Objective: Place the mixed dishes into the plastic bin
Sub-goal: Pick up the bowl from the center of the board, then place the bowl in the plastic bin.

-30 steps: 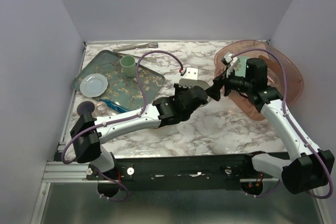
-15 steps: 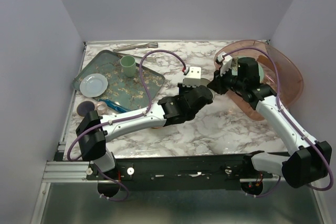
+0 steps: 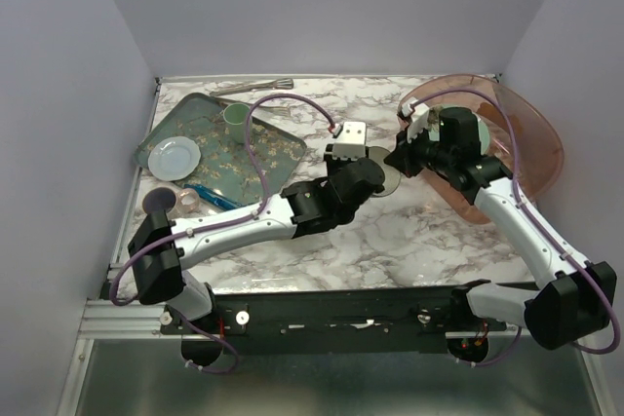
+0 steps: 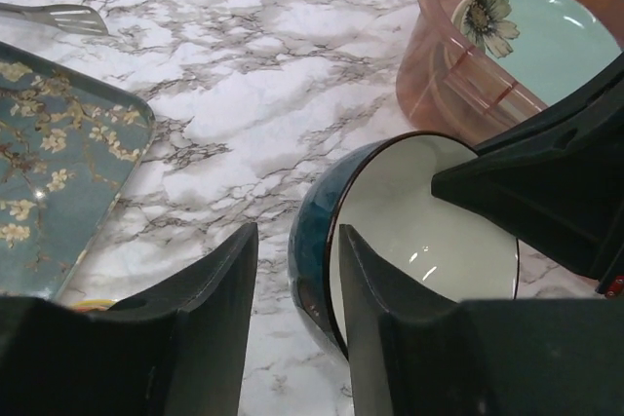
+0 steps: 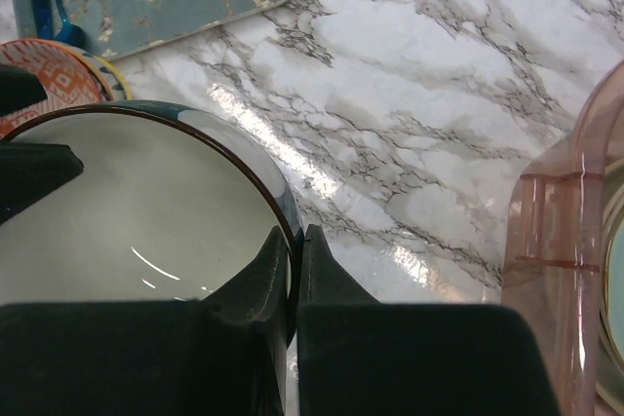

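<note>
The bowl [image 4: 419, 231], dark blue outside and cream inside, is tilted on edge between the two arms [image 3: 388, 180]. My right gripper [image 5: 295, 236] is shut on its rim, one finger inside and one outside. My left gripper [image 4: 297, 241] stands open around the opposite rim, its fingers [image 4: 219, 289] apart from the wall. The plastic bin [image 3: 531, 133], a translucent pinkish tub, stands at the right. A mint green plate [image 4: 546, 36] with a flower lies inside it.
A dark-green floral tray [image 3: 219, 148] at the left carries a pale blue plate [image 3: 175, 155] and a green cup [image 3: 237, 120]. Metal tongs [image 3: 252, 88] lie at the back. An orange-patterned bowl [image 5: 49, 70] and a blue utensil [image 3: 210, 197] sit near the tray's front.
My right gripper has closed onto the bowl's rim. My left gripper, shut on the bowl before, has opened its jaws.
</note>
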Robot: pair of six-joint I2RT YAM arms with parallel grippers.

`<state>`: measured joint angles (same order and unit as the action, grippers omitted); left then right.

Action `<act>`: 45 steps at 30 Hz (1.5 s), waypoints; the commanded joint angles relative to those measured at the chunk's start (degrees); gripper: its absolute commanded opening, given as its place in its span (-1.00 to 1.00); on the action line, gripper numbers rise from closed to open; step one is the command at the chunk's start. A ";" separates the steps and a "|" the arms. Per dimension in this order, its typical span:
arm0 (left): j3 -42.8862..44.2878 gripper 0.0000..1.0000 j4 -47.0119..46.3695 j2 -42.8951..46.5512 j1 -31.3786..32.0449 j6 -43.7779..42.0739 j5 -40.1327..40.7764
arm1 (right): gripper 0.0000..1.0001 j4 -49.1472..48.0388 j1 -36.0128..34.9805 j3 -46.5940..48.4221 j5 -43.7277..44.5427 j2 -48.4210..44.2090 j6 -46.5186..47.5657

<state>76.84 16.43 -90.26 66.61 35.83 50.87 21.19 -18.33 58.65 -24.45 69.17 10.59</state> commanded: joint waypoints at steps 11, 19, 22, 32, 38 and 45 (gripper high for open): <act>-19.00 0.58 -19.15 21.24 -4.11 -12.10 -24.12 | -0.99 -0.62 1.63 0.32 -10.53 -2.89 2.41; -20.50 0.91 -7.39 28.73 -8.51 -16.76 -30.84 | -0.99 0.17 5.84 0.15 -17.73 -5.27 4.79; -19.89 0.97 -2.20 31.98 -8.51 -17.99 -30.57 | -0.99 0.43 7.86 0.50 -18.79 -6.06 4.88; -21.72 0.97 9.24 41.99 -8.51 -26.25 -26.63 | -0.99 0.52 16.04 1.02 -20.11 -8.87 4.27; -28.40 0.97 7.22 47.18 -8.60 -28.71 -25.47 | -0.99 0.61 19.28 2.08 -17.57 -9.05 3.91; -32.19 0.97 5.81 50.79 -8.86 -28.89 -26.34 | -0.99 0.61 20.44 3.57 -12.03 -6.24 4.35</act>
<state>45.25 23.29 -41.74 58.17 8.10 24.51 23.27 1.61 58.81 -39.62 61.54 15.29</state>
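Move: The right hand pinches the dark-blue bowl by its rim; its middle is about 3 cm left of, 3 cm behind and 3 cm below that hand. The bin's middle is some 23 cm right, 13 cm ahead and 15 cm below, the green plate in it about 18 cm ahead and 18 cm right. From the left hand, the orange bowl is roughly 14 cm left, 1 cm back and 20 cm below, a blue spoon head 11 cm farther left. Still parting, the left fingers spread wide and come free of the blue bowl's rim; the hand backs off and rises, then swings left, turning some 25 degrees clockwise, before sinking over the orange bowl, about 15 cm left and 8 back in all. The right hand keeps its pinch, easing slightly back and left, then carries the bowl right about 8 cm and up 5, towards the bin. ##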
